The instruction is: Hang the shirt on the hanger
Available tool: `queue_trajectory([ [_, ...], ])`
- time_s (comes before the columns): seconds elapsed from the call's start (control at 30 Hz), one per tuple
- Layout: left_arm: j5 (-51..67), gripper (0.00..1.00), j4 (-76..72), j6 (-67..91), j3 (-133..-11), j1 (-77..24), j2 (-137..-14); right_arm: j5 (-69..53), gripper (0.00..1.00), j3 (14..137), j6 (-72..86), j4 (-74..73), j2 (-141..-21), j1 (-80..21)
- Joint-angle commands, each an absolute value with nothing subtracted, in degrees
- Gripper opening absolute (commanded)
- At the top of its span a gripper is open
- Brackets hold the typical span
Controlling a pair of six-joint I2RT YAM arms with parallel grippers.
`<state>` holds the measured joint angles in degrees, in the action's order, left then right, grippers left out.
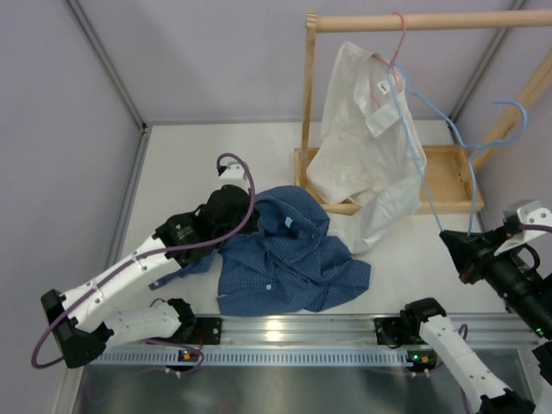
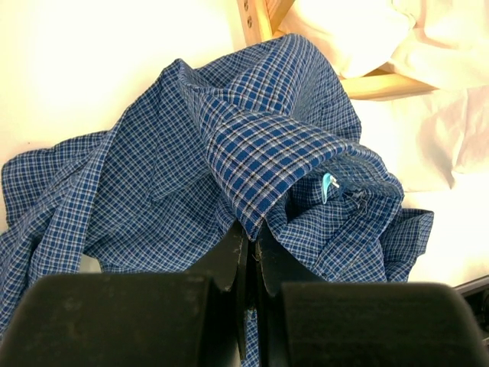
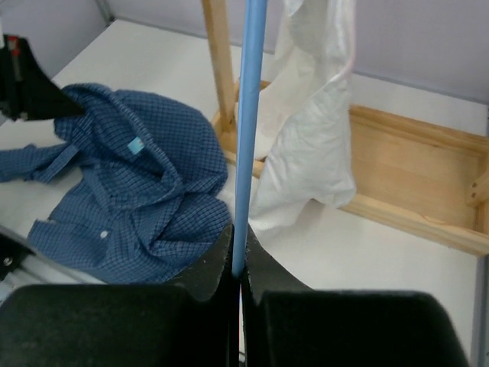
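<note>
The blue checked shirt [image 1: 289, 259] lies crumpled on the table in front of the wooden rack. My left gripper [image 1: 241, 216] is at the shirt's left upper side. In the left wrist view that gripper [image 2: 250, 233] is shut on a raised fold of the shirt [image 2: 153, 176] at the collar. Far right, my right gripper [image 1: 466, 241] is shut on the lower end of the light blue wire hanger [image 1: 471, 190], which stands upright above it with its hook near the rack. The right wrist view has the hanger wire [image 3: 248, 115] pinched between the right gripper's [image 3: 238, 260] fingers, with the shirt [image 3: 137, 191] to the left.
A white shirt [image 1: 362, 147] hangs from a pink hanger [image 1: 398, 39] on the wooden rack's rod [image 1: 414, 21]. Its tail droops over the rack's base frame [image 1: 453, 177]. Grey walls close in the table on the left, back and right. A metal rail [image 1: 285, 332] runs along the near edge.
</note>
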<state>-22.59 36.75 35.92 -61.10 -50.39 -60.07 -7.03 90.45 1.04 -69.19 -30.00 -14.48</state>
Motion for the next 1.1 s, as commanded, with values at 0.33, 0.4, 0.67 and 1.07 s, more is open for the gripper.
queue_trajectory([
  [0.33,-27.2,0.0,43.9,34.4,-74.4,-44.8,-65.6,-40.2,0.0,66.4,2.1,-58.7,-33.9,-19.2],
  [0.4,-25.4,0.0,43.9,34.5,-74.5,-42.8,-68.1,-39.9,0.0,64.0,2.6,-56.9,-33.5,-19.8],
  [0.67,-19.8,0.0,41.5,34.5,-74.0,-36.7,-74.5,-34.8,0.0,59.9,3.0,-56.7,-34.4,-25.3],
  [1.07,-8.9,0.0,35.7,34.3,-70.6,-34.9,-74.4,-23.4,0.0,60.3,5.3,-55.5,-39.0,-31.0],
])
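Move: The blue shirt's collar opening is about 27 cm to the right hand's left, 16 cm ahead and some 22 cm lower; that hand already holds the blue hanger by its bottom bar. From the left hand, still pinching the collar edge, the opening is about 7 cm right, 2 cm ahead and 5 cm down. The white shirt hangs roughly 33 cm ahead of the right hand, 10 cm to its left and 15 cm lower. Down some 16 cm and left about 11 cm, the right hand swings the hanger towards the collar, turning counter-clockwise and tipping down about 30 degrees, grip kept; most of the travel comes early, then it slows. The left hand, still pinching the collar, lifts it about 5 cm, then carries it forward and back down, ending about 7 cm farther out and slightly lower. ##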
